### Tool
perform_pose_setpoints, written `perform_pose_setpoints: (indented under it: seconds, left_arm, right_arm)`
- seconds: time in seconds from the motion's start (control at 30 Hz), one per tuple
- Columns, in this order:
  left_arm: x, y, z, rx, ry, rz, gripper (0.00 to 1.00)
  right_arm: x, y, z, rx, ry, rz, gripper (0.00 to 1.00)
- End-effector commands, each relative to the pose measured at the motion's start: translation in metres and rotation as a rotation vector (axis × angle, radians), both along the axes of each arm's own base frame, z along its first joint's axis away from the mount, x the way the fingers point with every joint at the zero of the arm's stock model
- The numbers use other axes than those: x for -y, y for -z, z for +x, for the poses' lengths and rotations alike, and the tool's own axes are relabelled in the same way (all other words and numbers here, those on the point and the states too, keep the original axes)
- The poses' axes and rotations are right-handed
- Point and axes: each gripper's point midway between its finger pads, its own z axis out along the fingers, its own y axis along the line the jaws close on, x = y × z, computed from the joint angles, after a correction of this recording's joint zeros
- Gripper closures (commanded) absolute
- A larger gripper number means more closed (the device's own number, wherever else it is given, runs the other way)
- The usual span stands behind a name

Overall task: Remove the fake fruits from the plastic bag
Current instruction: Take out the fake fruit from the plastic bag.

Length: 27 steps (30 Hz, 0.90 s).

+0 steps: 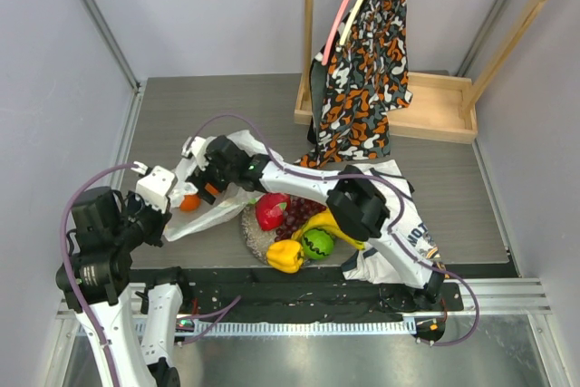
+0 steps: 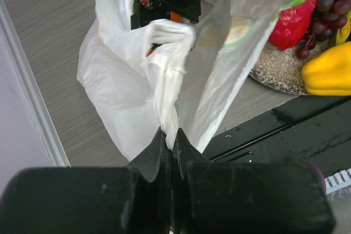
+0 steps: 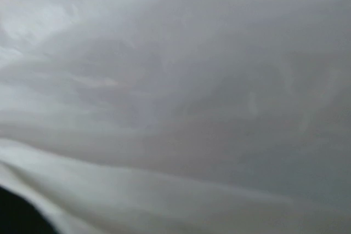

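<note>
The plastic bag [image 1: 214, 217] lies crumpled on the table left of the plate. My left gripper [image 2: 171, 135] is shut on a gathered fold of the plastic bag [image 2: 126, 80] at its near edge. My right gripper [image 1: 207, 178] reaches into the bag's mouth from the right. Its wrist view shows only blurred white plastic bag [image 3: 175, 102], with the fingers hidden. An orange [image 1: 188, 203] shows through the bag just below that gripper. On the speckled plate [image 1: 253, 234] rest a red fruit [image 1: 271, 211], purple grapes [image 1: 294, 215], bananas [image 1: 332, 224], a green ball [image 1: 317, 243] and a yellow pepper [image 1: 285, 256].
An orange-black patterned cloth bag [image 1: 362, 79] hangs from a wooden rack whose base [image 1: 435, 106] sits at the back right. A white jersey [image 1: 399, 242] lies under my right arm. A black strip [image 2: 285, 135] runs along the table's near edge.
</note>
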Motion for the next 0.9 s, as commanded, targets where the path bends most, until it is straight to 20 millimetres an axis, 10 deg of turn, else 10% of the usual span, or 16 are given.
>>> perform_pose_setpoints:
  seconds: [0.0, 0.17, 0.3, 0.63, 0.73, 0.87]
  left_arm:
    - [0.008, 0.011, -0.022, -0.104, 0.010, -0.040, 1.00]
    - [0.008, 0.014, -0.031, -0.121, 0.019, -0.018, 1.00]
    - [0.007, 0.014, -0.030, -0.120, 0.001, -0.030, 1.00]
    - [0.005, 0.012, -0.021, -0.091, -0.033, -0.048, 1.00]
    - [0.004, 0.015, -0.022, -0.098, -0.035, -0.042, 1.00]
    - [0.004, 0.018, -0.024, -0.105, -0.028, -0.034, 1.00]
  right_arm:
    - [-0.021, 0.017, 0.020, 0.021, 0.073, 0.023, 0.00]
    - [-0.026, 0.027, 0.041, 0.072, 0.148, 0.022, 0.03]
    - [-0.027, 0.007, 0.050, 0.116, 0.145, 0.056, 0.28]
    - [-0.020, -0.039, 0.015, 0.053, -0.025, 0.116, 0.61]
    - [-0.014, -0.034, 0.007, 0.023, -0.041, 0.102, 0.63]
    - [-0.017, -0.022, 0.004, 0.004, -0.043, 0.092, 0.40]
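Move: The right hand, open inside the mouth of the plastic bag, has an orange fruit about 6 cm below it, some 2 cm ahead and 1 cm to its left. A second, round orange lies roughly 5 cm to the hand's left, 2 cm back and 7 cm below. The red fruit on the plate is about 16 cm right and 5 cm back. From the left hand, which holds the bag's rim, the aimed-at orange fruit is some 17 cm ahead, 7 cm right and 23 cm lower. The right fingers close from wide open to about half, seemingly pinching the orange fruit inside the bag, after the hand plunges about 6.5 cm down while reaching some 3 cm forward and slightly left. Then it draws back up about 4.5 cm and back a little, the fingers keeping that gap; the left hand stays put, still pinching the bag's rim. ##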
